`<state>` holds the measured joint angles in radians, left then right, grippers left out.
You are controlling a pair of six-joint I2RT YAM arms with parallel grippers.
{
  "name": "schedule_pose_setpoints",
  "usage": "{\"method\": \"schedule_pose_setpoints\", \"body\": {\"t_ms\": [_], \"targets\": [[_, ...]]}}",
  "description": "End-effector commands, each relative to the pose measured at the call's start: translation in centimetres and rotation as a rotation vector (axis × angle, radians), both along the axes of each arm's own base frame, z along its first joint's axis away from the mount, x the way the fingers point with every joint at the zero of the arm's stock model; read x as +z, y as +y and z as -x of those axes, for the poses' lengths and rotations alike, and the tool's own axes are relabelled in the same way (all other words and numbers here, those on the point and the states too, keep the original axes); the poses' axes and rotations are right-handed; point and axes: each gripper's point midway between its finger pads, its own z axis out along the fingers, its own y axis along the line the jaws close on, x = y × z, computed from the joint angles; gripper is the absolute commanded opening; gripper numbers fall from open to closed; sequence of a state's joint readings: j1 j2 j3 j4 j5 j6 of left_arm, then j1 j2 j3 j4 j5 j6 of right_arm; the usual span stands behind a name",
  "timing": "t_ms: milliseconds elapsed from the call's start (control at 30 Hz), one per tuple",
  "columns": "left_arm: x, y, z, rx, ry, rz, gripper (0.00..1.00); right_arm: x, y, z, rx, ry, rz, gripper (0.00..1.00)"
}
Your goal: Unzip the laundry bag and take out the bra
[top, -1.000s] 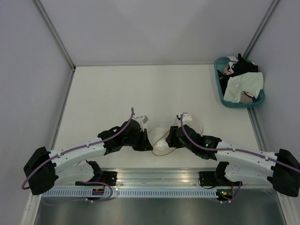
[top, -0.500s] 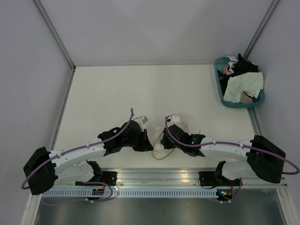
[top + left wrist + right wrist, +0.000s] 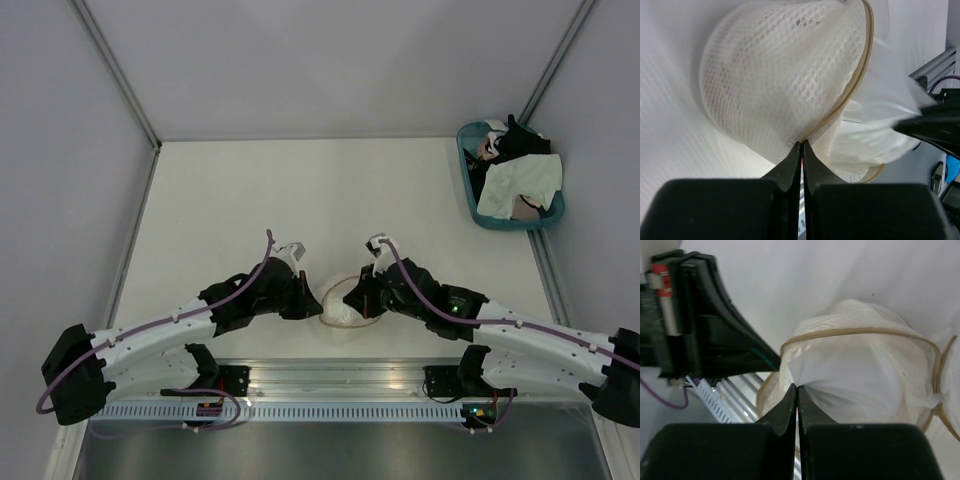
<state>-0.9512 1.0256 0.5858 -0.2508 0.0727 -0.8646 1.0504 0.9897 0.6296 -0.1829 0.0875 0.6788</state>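
The laundry bag (image 3: 338, 312), a cream mesh dome with a tan rim, lies near the table's front edge between my two grippers. My left gripper (image 3: 312, 308) is shut on the bag's mesh right at the tan rim (image 3: 802, 142); the mesh dome (image 3: 780, 80) fills the left wrist view. My right gripper (image 3: 353, 300) is shut on smooth pale fabric (image 3: 860, 375) that sits inside the tan rim (image 3: 850, 331) at the bag's opening. I cannot tell whether that fabric is the bra or a lining. The left gripper's dark fingers (image 3: 725, 335) show beside the bag.
A teal plastic basket (image 3: 470, 195) stands at the back right by the wall, holding a black garment (image 3: 522, 140) and a white-and-pale-green cloth (image 3: 515, 185). The aluminium rail (image 3: 340, 378) runs just in front of the bag.
The right gripper swung left and then back, and the arm now reaches in from further right. The left gripper shifted slightly forward. The bag looks more bunched between the grippers.
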Motion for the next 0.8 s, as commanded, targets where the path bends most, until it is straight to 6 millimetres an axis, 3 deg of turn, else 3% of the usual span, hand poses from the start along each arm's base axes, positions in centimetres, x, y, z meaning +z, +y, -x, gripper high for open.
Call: {"method": "schedule_pose_setpoints", "body": {"t_ms": [0, 33, 100, 133, 167, 233, 267, 367, 633, 767], "targets": [[1.4, 0.6, -1.5, 0.088, -0.056, -0.002, 0.02, 6.1, 0.1, 2.1, 0.128, -0.06, -0.106, 0.0], [1.6, 0.7, -1.7, 0.096, -0.066, -0.006, 0.02, 6.5, -0.9, 1.6, 0.08, -0.078, -0.091, 0.0], [2.0, 0.6, -1.9, 0.095, -0.073, -0.006, 0.02, 10.0, -2.8, 0.5, -0.024, -0.151, -0.137, 0.01], [2.0, 0.5, -1.8, 0.092, -0.07, -0.005, 0.02, 10.3, -4.3, -0.1, -0.095, -0.16, -0.116, 0.01], [2.0, 0.4, -1.8, 0.089, -0.066, -0.004, 0.02, 12.7, -6.7, -2.0, -0.249, -0.234, -0.129, 0.01], [1.6, 0.2, -1.5, 0.078, -0.046, -0.007, 0.02, 13.8, -9.5, -3.2, -0.386, -0.277, -0.096, 0.01], [1.3, 0.2, -1.4, 0.075, -0.04, -0.008, 0.02, 15.6, -11.4, -4.3, -0.496, -0.333, -0.092, 0.0], [0.8, 0.3, -1.1, 0.074, -0.023, -0.009, 0.02, 18.8, -14.9, -6.1, -0.687, -0.437, -0.048, 0.0], [1.0, 0.4, -0.2, 0.054, -0.005, 0.024, 0.02, 28.1, -21.5, -8.6, -1.103, -0.657, 0.131, 0.0], [1.7, 0.3, 0.3, 0.037, 0.0, 0.058, 0.02, 32.3, -23.2, -10.0, -1.233, -0.701, 0.199, 0.0]]}}
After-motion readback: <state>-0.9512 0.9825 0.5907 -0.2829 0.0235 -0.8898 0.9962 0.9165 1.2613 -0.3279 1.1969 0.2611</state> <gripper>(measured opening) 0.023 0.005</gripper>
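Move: The teal laundry basket stands roughly 45 cm ahead of the right gripper, 50 cm to its right and 5 cm lower. The open mesh bag's middle is some 8 cm below that gripper and 2 cm ahead, with its unzipped flap about 15 cm to the right, 3 cm ahead and 11 cm down. From the left gripper, the bag's middle is 7 cm right, 2 cm ahead and 5 cm below; the basket is about 58 cm right, 46 cm ahead, slightly lower. Keep the right fingers shut on the white bra fabric and pull it up out of the bag, about 28 cm, at first nearly straight up, then also sweeping some 20 cm right and 10 cm forward towards the basket side, while the wrist swings clockwise and tips up to point outward. Keep the left gripper pinching the zipper rim, nearly still. ##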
